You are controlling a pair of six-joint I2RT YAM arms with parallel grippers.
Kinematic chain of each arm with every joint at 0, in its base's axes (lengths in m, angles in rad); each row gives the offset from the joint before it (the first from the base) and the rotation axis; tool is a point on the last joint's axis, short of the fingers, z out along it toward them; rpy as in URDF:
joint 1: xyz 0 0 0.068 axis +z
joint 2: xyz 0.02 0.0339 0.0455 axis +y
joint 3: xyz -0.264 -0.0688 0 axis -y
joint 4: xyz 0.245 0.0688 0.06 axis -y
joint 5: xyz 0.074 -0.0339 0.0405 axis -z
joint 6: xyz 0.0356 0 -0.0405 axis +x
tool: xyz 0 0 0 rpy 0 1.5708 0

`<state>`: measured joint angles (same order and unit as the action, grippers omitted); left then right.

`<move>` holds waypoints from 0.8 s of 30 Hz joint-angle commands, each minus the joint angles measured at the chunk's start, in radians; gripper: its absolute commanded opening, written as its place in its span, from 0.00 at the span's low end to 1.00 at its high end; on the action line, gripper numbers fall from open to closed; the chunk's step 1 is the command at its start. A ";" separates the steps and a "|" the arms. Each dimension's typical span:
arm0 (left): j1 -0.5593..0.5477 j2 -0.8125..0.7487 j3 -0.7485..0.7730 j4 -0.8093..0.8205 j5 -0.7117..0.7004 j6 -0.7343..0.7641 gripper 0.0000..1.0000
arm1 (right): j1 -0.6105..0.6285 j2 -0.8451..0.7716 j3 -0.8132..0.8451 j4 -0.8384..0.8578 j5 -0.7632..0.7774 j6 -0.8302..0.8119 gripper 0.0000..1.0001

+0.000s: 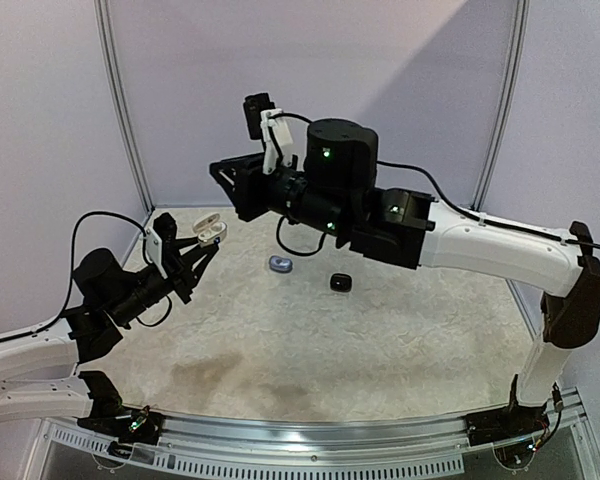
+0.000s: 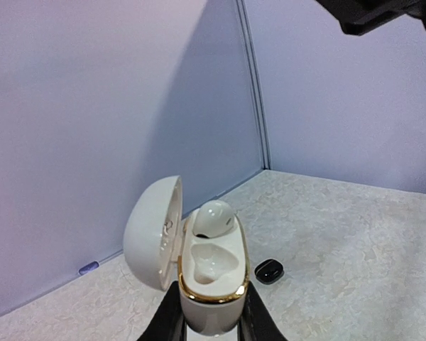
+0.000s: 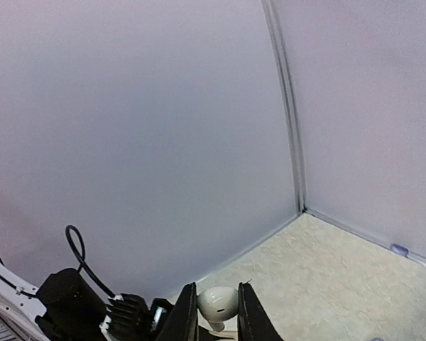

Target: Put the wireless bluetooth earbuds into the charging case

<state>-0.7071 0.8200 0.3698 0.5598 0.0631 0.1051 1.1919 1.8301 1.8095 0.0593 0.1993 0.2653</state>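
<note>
The white charging case (image 2: 211,298) with a gold rim is clamped upright between my left gripper's (image 2: 211,323) fingers, lid swung open to the left. One white earbud (image 2: 213,217) sits in its far socket; the near socket is bare. From above, the case (image 1: 210,231) hangs over the table's back left, held by the left gripper (image 1: 202,244). My right gripper (image 3: 218,312) is shut on a second white earbud (image 3: 218,302). The right gripper (image 1: 230,185) hovers higher than the case, a little to its right.
A small black case (image 1: 340,283) and a lilac-grey one (image 1: 280,264) lie on the beige table, right of the held case. The black one (image 2: 268,271) shows just past the left fingers. Walls close the back and sides. A small purple mark (image 3: 399,249) sits at a wall's foot.
</note>
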 commanded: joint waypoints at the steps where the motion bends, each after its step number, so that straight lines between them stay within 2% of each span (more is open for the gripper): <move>1: -0.012 0.002 0.003 0.067 -0.020 0.035 0.00 | 0.017 0.105 -0.042 0.240 -0.087 -0.115 0.00; 11: -0.011 -0.003 0.000 0.080 -0.018 -0.012 0.00 | 0.026 0.139 -0.097 0.347 -0.089 -0.119 0.00; 24: -0.011 -0.002 0.001 0.081 -0.029 -0.033 0.00 | 0.027 0.146 -0.148 0.356 -0.054 -0.097 0.00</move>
<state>-0.7071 0.8196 0.3698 0.6094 0.0437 0.0826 1.2156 1.9686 1.6791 0.3931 0.1242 0.1570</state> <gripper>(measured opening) 0.202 0.163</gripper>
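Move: The right hand holds a white earbud high in the air; the open white charging case it is bringing it to lies about 4 cm to its left, 1 cm back and some 11 cm below. The earbud already seated in the case is about 3 cm left, level fore and aft, 9 cm down. On the table, some 42 cm below, the blue case is about 20 cm ahead and 5 cm right, the black case about 15 cm ahead and 17 cm right. From the left hand, gripping the white case, the held earbud is roughly 2 cm ahead, 5 cm right and 13 cm up. With its fingers still shut on the earbud's round head, the right hand sweeps about 5 cm left and sinks some 6 cm, slipping back only about 1 cm and tilting its fingertips up slightly, to bring the hanging stem down to the open top of the white case; it slows over the case, then eases down the last bit. The left hand keeps its grip on the upright case with the lid open and lifts it about 1 cm to meet the earbud, then holds nearly still; whether the stem touches the case or the seated earbud can't be seen. ##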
